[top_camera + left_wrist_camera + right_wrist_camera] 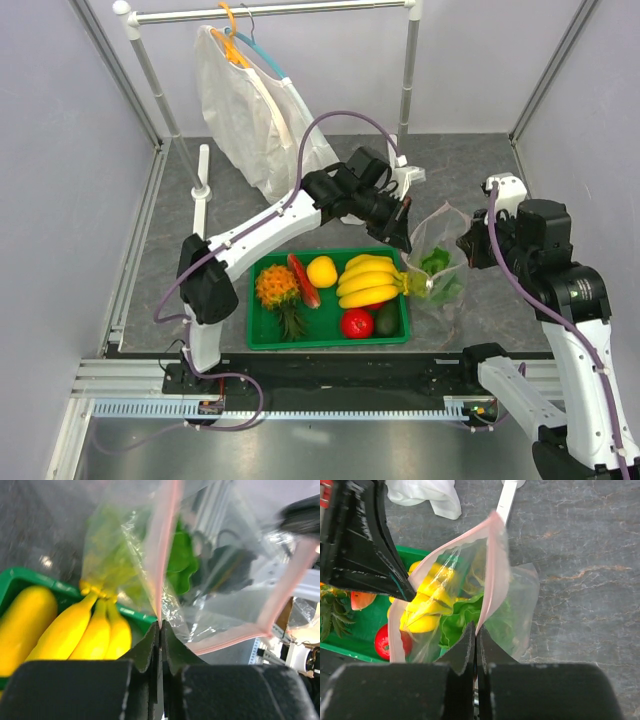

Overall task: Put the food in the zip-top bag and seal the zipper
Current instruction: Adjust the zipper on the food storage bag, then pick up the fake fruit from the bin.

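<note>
The clear zip-top bag (444, 228) hangs open just right of the green tray, stretched between both grippers. A pale-green lettuce head (436, 264) lies inside it. My left gripper (404, 236) is shut on the pink zipper strip (167, 545) at one end of the mouth. My right gripper (464, 246) is shut on the zipper strip (496, 565) at the other end. In the right wrist view the lettuce (457, 622) shows through the mouth. The round yellow fruit (321, 271) and the red tomato (356, 323) lie in the tray.
The green tray (256, 325) also holds a banana bunch (368, 280), an orange pineapple (275, 288), a red slice and a dark avocado (388, 320). A white garment (250, 110) hangs on an orange hanger from the rack at the back. A white post (203, 170) stands at the left.
</note>
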### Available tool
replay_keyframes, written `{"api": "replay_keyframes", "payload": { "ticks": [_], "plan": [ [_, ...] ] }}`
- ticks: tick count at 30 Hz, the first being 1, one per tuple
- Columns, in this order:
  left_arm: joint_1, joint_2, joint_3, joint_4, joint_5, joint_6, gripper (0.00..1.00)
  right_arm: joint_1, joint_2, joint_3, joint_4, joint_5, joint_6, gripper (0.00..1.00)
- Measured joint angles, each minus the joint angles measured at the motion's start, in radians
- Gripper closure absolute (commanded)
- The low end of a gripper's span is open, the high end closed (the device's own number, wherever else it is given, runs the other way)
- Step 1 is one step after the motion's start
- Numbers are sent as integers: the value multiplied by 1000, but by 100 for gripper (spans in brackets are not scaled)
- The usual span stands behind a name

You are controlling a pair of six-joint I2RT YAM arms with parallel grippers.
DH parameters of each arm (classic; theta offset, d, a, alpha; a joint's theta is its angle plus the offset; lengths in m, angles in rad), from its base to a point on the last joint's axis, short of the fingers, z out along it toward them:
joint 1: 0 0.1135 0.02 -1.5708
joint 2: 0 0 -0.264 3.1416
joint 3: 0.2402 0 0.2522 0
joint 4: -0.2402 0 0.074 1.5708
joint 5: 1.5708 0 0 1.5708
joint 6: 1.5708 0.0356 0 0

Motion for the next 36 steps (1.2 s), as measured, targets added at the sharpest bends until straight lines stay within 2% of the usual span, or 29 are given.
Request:
{"api": "replay_keyframes", "payload": {
  "ticks": [4, 8, 11, 12, 14, 18, 20, 23, 29, 30, 32, 36],
  "plan": [
    [16, -6, -54, -15, -1, 40, 79, 0, -2, 4, 2, 0, -14, 100],
    [21, -107, -156, 0, -1, 106, 69, 0, -17, 12, -1, -17, -27, 100],
    [21, -243, -249, 27, -2, 144, 46, 0, -27, 20, -8, -22, -41, 100],
    [22, -284, -272, 32, -2, 156, 32, 0, -27, 28, -14, -24, -49, 100],
    [29, -363, -316, 51, 2, 185, 25, 0, -28, 42, -16, -31, -66, 100],
    [82, -488, -425, 57, 70, 249, 23, 0, -31, 45, -23, -72, -100, 100],
    [124, -539, -485, 45, 105, 329, 23, 0, -32, 44, -32, -101, -119, 100],
    [169, -621, -561, -27, 114, 524, 25, 0, -39, 43, -40, -131, -136, 100],
    [166, -820, -708, -151, 84, 967, 28, 0, -42, 22, -45, -156, -140, 100],
    [166, -825, -718, -167, 74, 1023, 23, 0, -42, 15, -45, -158, -139, 100],
    [166, -806, -722, -182, 64, 1106, 21, 0, -42, 3, -45, -162, -133, 100],
    [155, -677, -731, -109, 46, 1133, 21, 0, -42, -14, -45, -164, -116, 100]
  ]
}}
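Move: The left fingers are on the bag's zipper edge; the yellow apple lies about 16 cm to their left, 2 cm ahead and some 17 cm below. At similar depth, the bananas stand about 6 cm left and 1 cm ahead, and the red slice some 21 cm left, level fore and aft. From the right hand, pinching the bag's other edge, the apple is about 28 cm left, 3 cm ahead and 20 cm down. Left opens off the zipper edge, swings about 18 cm left towards the yellow apple; right keeps its pinch. ##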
